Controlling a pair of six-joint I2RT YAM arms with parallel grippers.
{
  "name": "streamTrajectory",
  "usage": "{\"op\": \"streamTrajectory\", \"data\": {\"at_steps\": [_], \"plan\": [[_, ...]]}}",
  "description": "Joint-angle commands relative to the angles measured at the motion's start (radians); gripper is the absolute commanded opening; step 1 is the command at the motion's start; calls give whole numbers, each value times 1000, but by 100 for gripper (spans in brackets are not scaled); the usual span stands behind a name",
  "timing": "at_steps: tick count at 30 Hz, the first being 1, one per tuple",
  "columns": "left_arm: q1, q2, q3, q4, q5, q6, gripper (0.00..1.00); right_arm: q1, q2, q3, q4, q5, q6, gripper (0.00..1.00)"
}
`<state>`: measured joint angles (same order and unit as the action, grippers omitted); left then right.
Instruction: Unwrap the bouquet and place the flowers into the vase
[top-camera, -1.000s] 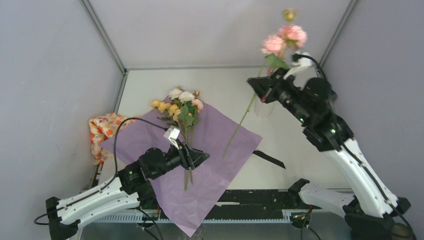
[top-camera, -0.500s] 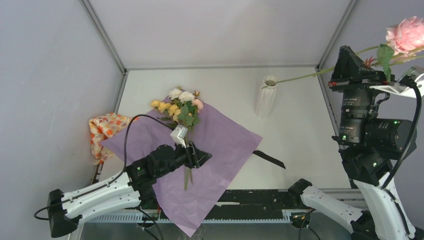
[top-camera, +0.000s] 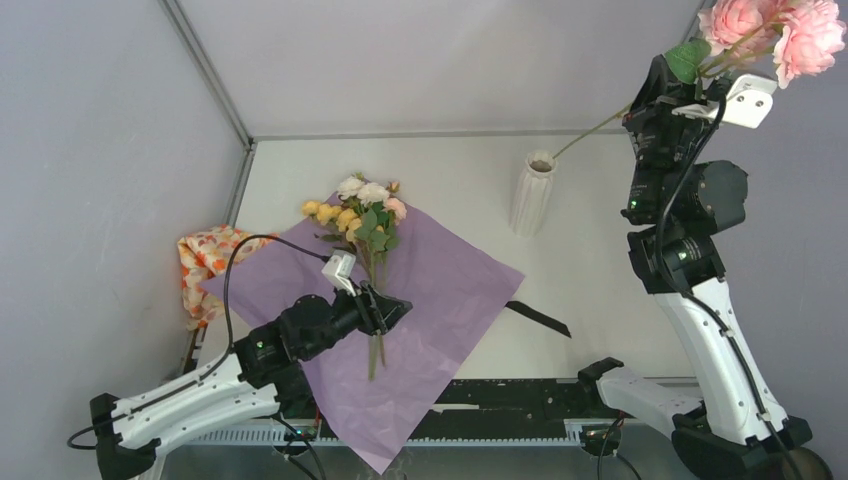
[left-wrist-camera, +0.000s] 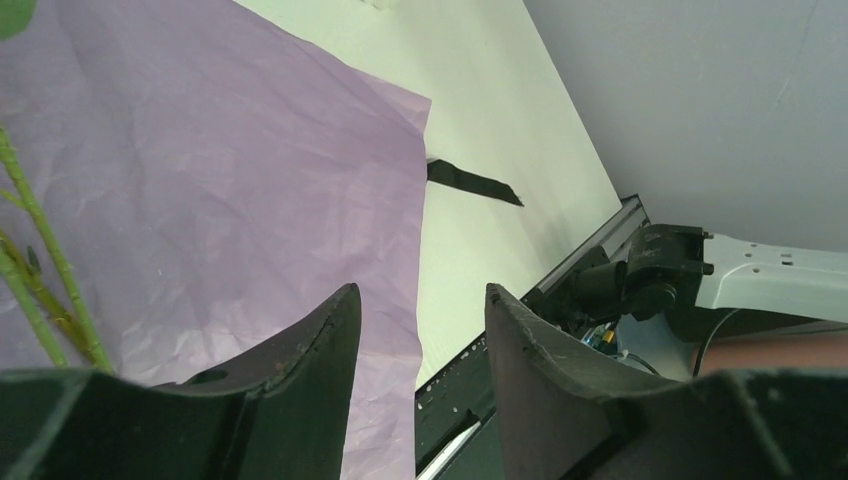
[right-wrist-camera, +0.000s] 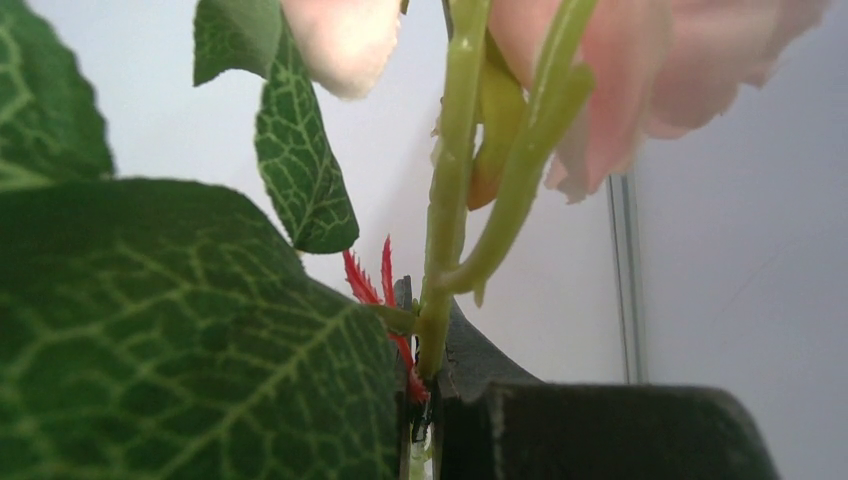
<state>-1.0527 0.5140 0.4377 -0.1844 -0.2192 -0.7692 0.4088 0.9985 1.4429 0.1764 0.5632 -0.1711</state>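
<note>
The bouquet lies unwrapped: cream, yellow and pink flowers (top-camera: 358, 212) rest on a flat lilac paper sheet (top-camera: 450, 285). My left gripper (top-camera: 397, 308) hovers open above their green stems (left-wrist-camera: 45, 265), with nothing between its fingers (left-wrist-camera: 325, 330). My right gripper (top-camera: 690, 88) is raised high at the right, shut on the stem (right-wrist-camera: 445, 210) of a pink rose spray (top-camera: 770, 25). That long stem slants down and its lower end meets the mouth of the ribbed white vase (top-camera: 531, 195). In the right wrist view, leaves (right-wrist-camera: 150, 330) hide the left finger.
A black ribbon (top-camera: 537, 318) lies on the table right of the paper. An orange floral cloth (top-camera: 205, 262) is bunched against the left wall. Grey walls enclose the table on three sides.
My right arm has swung up and to the right with the pink roses, and the stem's lower end has come to the vase mouth. The left gripper has barely shifted.
</note>
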Motion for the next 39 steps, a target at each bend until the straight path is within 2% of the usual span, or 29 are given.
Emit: {"op": "streamTrajectory", "data": {"at_steps": [1, 9, 35, 39], "plan": [[-3, -38, 24, -19, -54, 5, 54, -73, -1, 11, -14, -93, 112, 0], [-3, -37, 28, -29, -75, 16, 54, -168, 17, -53, -48, -193, 253, 0], [-3, 4, 26, -18, -95, 8, 55, -169, 148, -294, -69, -181, 320, 0], [-2, 14, 20, -5, -94, 2, 55, -169, 159, -294, -90, -178, 303, 10]]}}
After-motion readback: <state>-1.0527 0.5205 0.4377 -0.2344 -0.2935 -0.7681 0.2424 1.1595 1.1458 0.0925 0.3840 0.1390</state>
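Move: The vase is the goal for the right hand, which already holds the pink flower: it stands roughly 16 cm ahead and 9 cm to the left, its middle some 47 cm below. The black ribbon lies about 3 cm back and 8 cm left; the heads of the remaining flowers are about 17 cm ahead and 42 cm left, both nearly 60 cm down. From the left hand the vase is about 30 cm ahead, 26 cm right and 8 cm lower. Down and forward, the right hand sinks about 20 cm while reaching some 11 cm out towards the vase, slowly at first and then in a steady slant. Its wrist tips down about 25 degrees, swinging the pink flower's stem more upright above the vase mouth; the closed fingers keep their pinch near the blooms. ##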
